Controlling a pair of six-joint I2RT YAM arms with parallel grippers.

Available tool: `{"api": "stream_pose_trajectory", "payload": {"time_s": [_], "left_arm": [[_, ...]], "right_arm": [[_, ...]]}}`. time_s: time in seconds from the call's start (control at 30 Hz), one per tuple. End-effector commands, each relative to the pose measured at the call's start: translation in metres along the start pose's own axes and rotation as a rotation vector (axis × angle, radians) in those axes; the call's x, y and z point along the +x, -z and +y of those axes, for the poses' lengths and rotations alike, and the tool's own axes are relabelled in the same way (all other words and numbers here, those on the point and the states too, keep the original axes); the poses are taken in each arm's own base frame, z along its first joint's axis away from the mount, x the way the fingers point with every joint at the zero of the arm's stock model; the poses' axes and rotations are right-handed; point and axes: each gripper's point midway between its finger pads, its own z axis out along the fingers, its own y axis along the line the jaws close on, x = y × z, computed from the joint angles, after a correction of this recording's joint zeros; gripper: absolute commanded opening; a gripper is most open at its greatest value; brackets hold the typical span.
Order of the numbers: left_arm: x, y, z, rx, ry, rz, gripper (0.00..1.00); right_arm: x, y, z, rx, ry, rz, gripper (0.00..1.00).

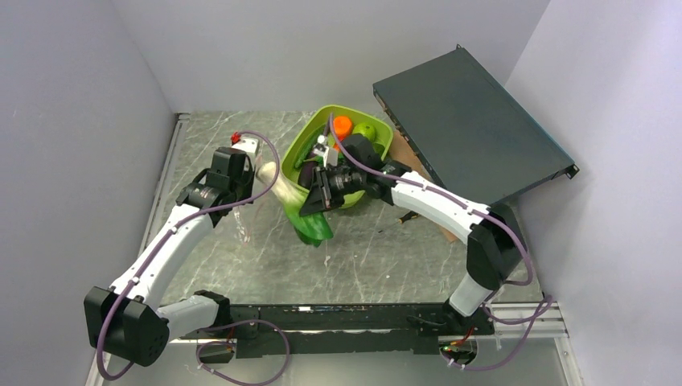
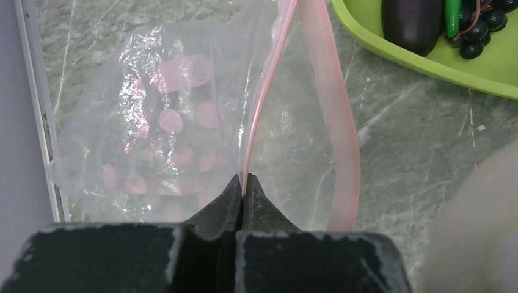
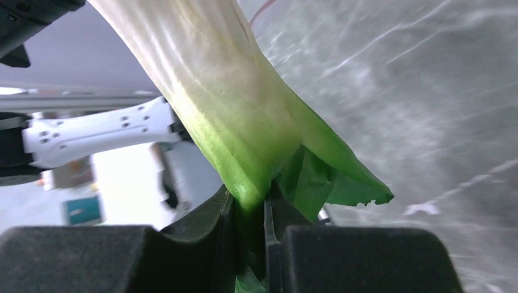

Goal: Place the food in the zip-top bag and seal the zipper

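Note:
The zip-top bag hangs clear and crinkly over the marble table. My left gripper is shut on the near lip of its pink zipper; the other lip bows away to the right, so the mouth gapes. My right gripper is shut on the green end of the white-green leek. In the top view the leek slants with its white end toward the left gripper, beside the right gripper. More food lies in the tray: eggplant, grapes, orange, green apple.
The lime-green tray stands at the back centre, right behind my right wrist. A large dark flat box leans at the back right. Grey walls close in the left, rear and right sides.

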Motion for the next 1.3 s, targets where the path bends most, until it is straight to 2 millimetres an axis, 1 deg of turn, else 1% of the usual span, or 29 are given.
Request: {"api": "stream_pose_trajectory", "payload": {"time_s": [0.0,0.1,0.23,0.3,0.4,0.47,0.53,0.63,0.73,0.8,0.93,1.0,1.03,1.1,1.17,1.27], "left_arm": [[-0.016,0.008,-0.002,0.022,0.020,-0.072,0.00],[-0.017,0.010,-0.004,0.034,0.020,-0.086,0.00],[-0.023,0.016,-0.007,0.059,0.021,-0.128,0.00],[-0.025,0.018,-0.006,0.058,0.023,-0.146,0.00],[-0.029,0.023,-0.006,0.065,0.022,-0.177,0.00],[-0.031,0.025,-0.009,0.084,0.019,-0.193,0.00],[-0.032,0.027,-0.011,0.101,0.013,-0.209,0.00],[-0.035,0.031,-0.013,0.112,0.009,-0.228,0.00],[-0.037,0.034,-0.018,0.130,-0.002,-0.249,0.00],[-0.037,0.036,-0.022,0.147,-0.014,-0.263,0.00],[-0.037,0.039,-0.033,0.178,-0.047,-0.277,0.00],[-0.035,0.039,-0.040,0.200,-0.063,-0.265,0.00],[-0.034,0.039,-0.043,0.207,-0.102,-0.262,0.00],[-0.032,0.038,-0.048,0.223,-0.119,-0.254,0.00],[-0.031,0.037,-0.051,0.232,-0.126,-0.244,0.00],[-0.029,0.036,-0.054,0.243,-0.124,-0.232,0.00]], "right_arm": [[0.016,-0.011,0.051,-0.263,-0.189,0.115,0.00],[0.022,-0.023,0.054,-0.306,-0.255,0.139,0.00],[0.027,-0.038,0.042,-0.300,-0.360,0.165,0.00],[0.028,-0.043,0.037,-0.302,-0.397,0.159,0.00],[0.032,-0.051,0.031,-0.319,-0.443,0.195,0.00],[0.034,-0.055,0.027,-0.323,-0.470,0.204,0.00],[0.032,-0.057,0.027,-0.332,-0.488,0.207,0.00],[0.026,-0.057,0.022,-0.339,-0.528,0.199,0.00],[0.018,-0.056,0.006,-0.361,-0.638,0.185,0.00],[0.016,-0.060,-0.003,-0.344,-0.658,0.183,0.00],[0.002,-0.062,0.001,-0.282,-0.580,0.130,0.00],[-0.008,-0.062,0.004,-0.241,-0.513,0.096,0.00],[-0.009,-0.063,0.006,-0.215,-0.488,0.098,0.00],[-0.016,-0.065,0.009,-0.170,-0.398,0.084,0.00],[-0.020,-0.067,0.010,-0.113,-0.300,0.075,0.04],[-0.018,-0.072,0.015,-0.069,-0.164,0.105,0.08]]}}
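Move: Ahead and to the left of the right hand, which holds the leek by its green leaves, the zip-top bag's mouth lies some 10 cm farther out, 13 cm left and 6 cm lower. The green bowl is about 21 cm ahead, 10 cm right and 16 cm below. From the left hand, already pinching the bag's rim, the mouth's middle is 4 cm ahead, 3 cm right and 3 cm below, the leek's middle 11 cm right, 3 cm back and 4 cm higher. Tipping the leek's white end down by some 40 degrees, the right hand draws back about 4 cm while going left and down, then pushes forward and left between the zipper strips, finally rising and undoing part of the tilt, grip kept. The left hand keeps its pinch, lifts the rim 3 cm, then carries it about 5 cm right towards the leek, turning clockwise. ##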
